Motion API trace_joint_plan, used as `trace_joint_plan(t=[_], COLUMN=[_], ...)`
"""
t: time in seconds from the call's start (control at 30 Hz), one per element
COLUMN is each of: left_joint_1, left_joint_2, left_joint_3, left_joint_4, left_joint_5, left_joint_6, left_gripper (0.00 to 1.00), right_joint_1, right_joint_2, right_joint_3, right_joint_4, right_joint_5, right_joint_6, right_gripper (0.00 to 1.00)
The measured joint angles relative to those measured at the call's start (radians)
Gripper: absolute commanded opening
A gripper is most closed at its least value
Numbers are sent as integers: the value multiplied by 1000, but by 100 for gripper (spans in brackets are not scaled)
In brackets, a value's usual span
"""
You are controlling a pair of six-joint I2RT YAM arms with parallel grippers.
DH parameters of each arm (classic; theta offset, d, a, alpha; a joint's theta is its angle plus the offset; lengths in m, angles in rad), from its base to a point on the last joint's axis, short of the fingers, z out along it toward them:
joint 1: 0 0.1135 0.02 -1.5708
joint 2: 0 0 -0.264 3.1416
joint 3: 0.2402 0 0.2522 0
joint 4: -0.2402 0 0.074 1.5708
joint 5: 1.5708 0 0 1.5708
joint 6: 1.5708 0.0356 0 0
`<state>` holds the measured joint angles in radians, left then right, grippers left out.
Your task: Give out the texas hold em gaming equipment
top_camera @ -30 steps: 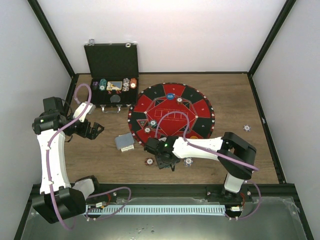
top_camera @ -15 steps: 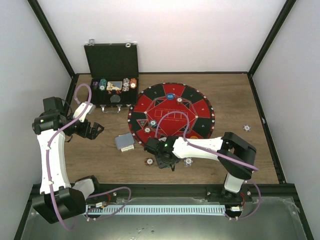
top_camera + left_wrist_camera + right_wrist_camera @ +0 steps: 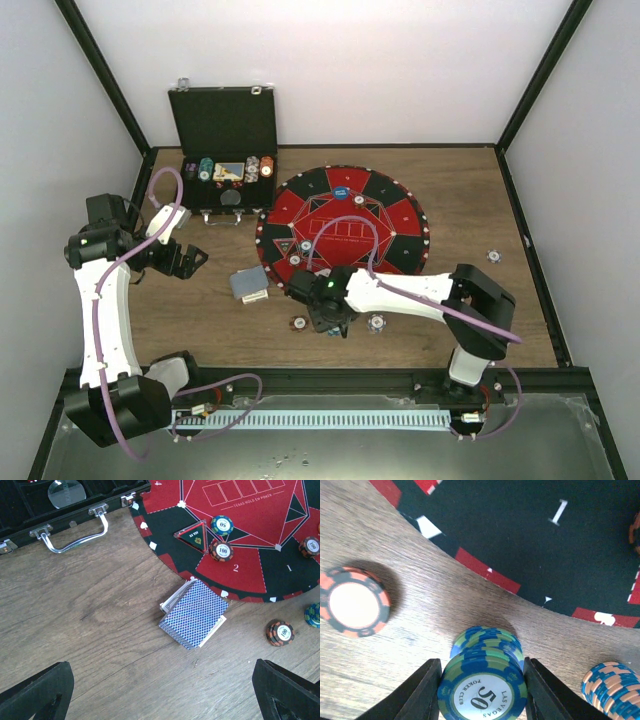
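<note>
My right gripper point(image 3: 330, 318) point(image 3: 484, 680) is shut on teal poker chips point(image 3: 482, 687) marked 50, just off the mat's near edge. More teal chips point(image 3: 487, 639) sit offset beneath them on the wood. A brown-red chip point(image 3: 354, 601) point(image 3: 298, 323) lies to the left and a peach-and-blue chip stack point(image 3: 612, 690) point(image 3: 376, 323) to the right. The blue-backed deck of cards point(image 3: 194, 612) point(image 3: 250, 284) rests left of the mat. My left gripper point(image 3: 185, 258) point(image 3: 162, 700) hangs open above bare wood, short of the deck. A blue button point(image 3: 341, 192) and several chips point(image 3: 221, 550) lie on the mat.
The round red-and-black mat point(image 3: 385, 215) point(image 3: 240, 575) fills the table's middle. An open black case point(image 3: 225, 120) with chips in its tray stands at the back left, its handle point(image 3: 75, 530) facing the deck. One chip point(image 3: 493, 256) lies alone at the right.
My right gripper's jaws have closed onto the teal chips and the gripper has shifted slightly toward the mat. The left arm has not moved.
</note>
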<state>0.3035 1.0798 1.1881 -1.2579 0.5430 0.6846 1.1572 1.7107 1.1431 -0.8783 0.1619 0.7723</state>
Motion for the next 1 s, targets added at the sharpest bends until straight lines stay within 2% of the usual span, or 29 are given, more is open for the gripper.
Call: trace_joint_plan(t=[0.2, 0.33, 0.6, 0.8, 1.0], left_joint_1=[0, 0, 0, 0, 0], left_joint_2=[0, 0, 1, 18, 32], left_joint_3=[0, 2, 3, 4, 6], left_joint_4=[0, 0, -1, -11, -10], left_joint_5=[0, 2, 10, 28, 41], left_joint_6=[0, 0, 0, -1, -5], left_gripper=[100, 100, 100, 100, 100], right_joint_1=[-15, -88, -426, -663, -783], right_joint_2=[-19, -23, -13, 145, 366], right_joint_3=[71, 130, 327, 550, 724], right_joint_4=[-49, -85, -87, -46, -9], right_joint_5=[15, 31, 60, 72, 39], right_joint_6=[-18, -49, -196, -301, -355], right_gripper=[35, 35, 36, 35, 35])
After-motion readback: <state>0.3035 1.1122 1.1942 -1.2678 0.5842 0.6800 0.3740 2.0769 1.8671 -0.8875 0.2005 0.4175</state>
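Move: I already hold the 50 chip in my right hand, a little above its stack. The lone 100 chip on the mat's far side lies about 38 cm ahead, 8 cm right and 4 cm lower; the blue disc is some 3 cm left of it and 2 cm farther out. Nearer, another 100 chip sits 11 cm ahead and 7 cm right, the orange disc 12 cm ahead, 13 cm right. From my left hand the far 100 chip is roughly 30 cm ahead, 39 cm right, well below. I keep the 50 chip pinched in my right hand, lift it clear of the stack, then sweep it fast across the mat towards the far 100 chip: about 33 cm forward and 13 cm right, in an arc that climbs some 12 cm and sinks about 4 cm at the end. On the way my wrist turns roughly 25 degrees clockwise and my fingertips swing outward. ##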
